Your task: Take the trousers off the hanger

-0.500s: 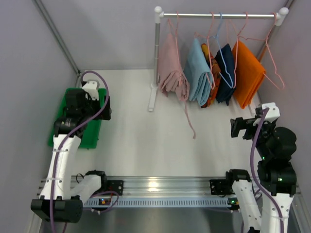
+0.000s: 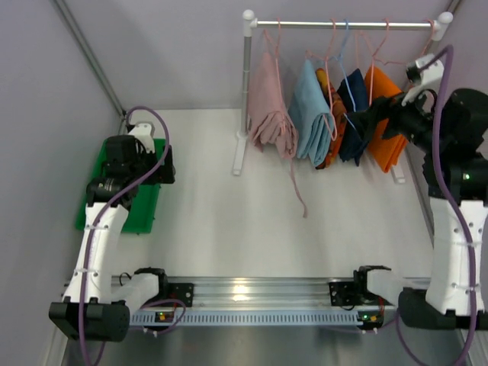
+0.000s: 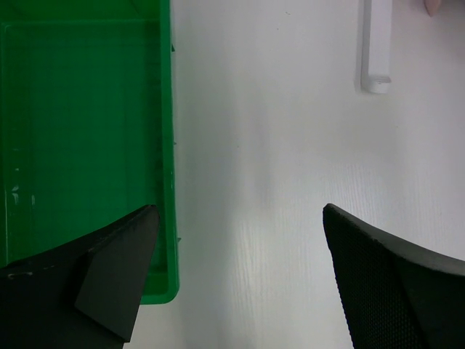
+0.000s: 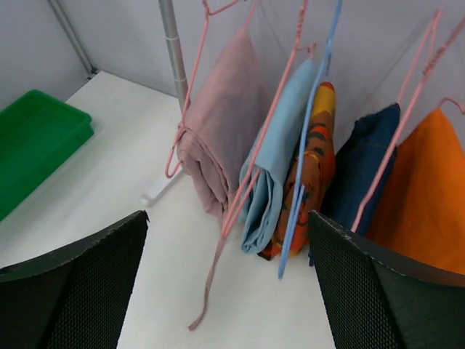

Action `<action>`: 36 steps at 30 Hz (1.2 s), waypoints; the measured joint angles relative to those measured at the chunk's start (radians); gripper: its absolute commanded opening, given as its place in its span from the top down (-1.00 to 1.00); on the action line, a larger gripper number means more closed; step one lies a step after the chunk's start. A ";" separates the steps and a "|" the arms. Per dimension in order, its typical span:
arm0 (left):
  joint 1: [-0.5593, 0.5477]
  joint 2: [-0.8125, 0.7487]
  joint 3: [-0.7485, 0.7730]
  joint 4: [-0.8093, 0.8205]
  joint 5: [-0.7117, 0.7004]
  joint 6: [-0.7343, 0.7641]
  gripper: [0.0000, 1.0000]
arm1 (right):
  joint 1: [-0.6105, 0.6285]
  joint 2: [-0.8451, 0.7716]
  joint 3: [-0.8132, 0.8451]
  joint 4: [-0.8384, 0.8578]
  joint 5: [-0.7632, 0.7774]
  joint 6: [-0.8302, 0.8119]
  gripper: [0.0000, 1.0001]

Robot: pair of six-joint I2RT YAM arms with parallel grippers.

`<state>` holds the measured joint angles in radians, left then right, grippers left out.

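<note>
Several folded trousers hang on wire hangers from the rack's rail: dusty pink, light blue, orange-and-red patterned, navy and plain orange. My right gripper is raised at the rack's right side, in front of the navy and orange pairs, open, holding nothing. A blue hanger carries the patterned pair. My left gripper hovers open over the table beside the tray.
A green tray lies at the left under the left arm. The rack's white post and foot stand mid-table. The pink pair's drawstring trails onto the table. Walls enclose both sides.
The right arm has risen and swung toward the rack; its gripper now sits in front of the navy and orange trousers. The left arm has hardly moved.
</note>
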<state>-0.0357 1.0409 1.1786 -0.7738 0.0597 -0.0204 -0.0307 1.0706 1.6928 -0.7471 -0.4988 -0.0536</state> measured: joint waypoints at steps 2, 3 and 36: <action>0.000 0.004 0.005 0.002 0.003 -0.005 -0.98 | 0.066 0.093 0.084 0.000 0.005 0.005 -0.72; 0.000 0.012 0.015 0.002 0.003 -0.009 -0.98 | 0.116 0.139 0.128 0.001 0.014 0.006 -0.71; 0.000 0.043 0.103 0.041 0.040 -0.079 -0.98 | 0.416 0.832 0.368 0.257 0.093 0.391 -0.20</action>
<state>-0.0357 1.0840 1.2819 -0.7326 0.0998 -0.0994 0.3855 1.9022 2.0605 -0.4896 -0.4061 0.3378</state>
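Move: The pink hanger carrying the leftmost, pink trousers is about 21 cm ahead of the right hand, 20 cm to its left and 10 cm lower. The pink trousers' middle is some 22 cm ahead, 20 cm left and 22 cm down; the light-blue trousers hang level with them, only about 10 cm left of this hand. From the left hand, the pink hanger lies roughly 21 cm ahead, 32 cm to the right and 10 cm above. Leftward first, rising slightly, the right hand travels high past the other trousers, then swings forward and down to the pink hanger: about 20 cm left and 19 forward in all, ending 12 lower. Its wrist tips down some 25 degrees and the fingers narrow partway without shutting; the hanger's wire comes right beside its right finger. The left hand, open, rises about 4 cm beside the green bin. ##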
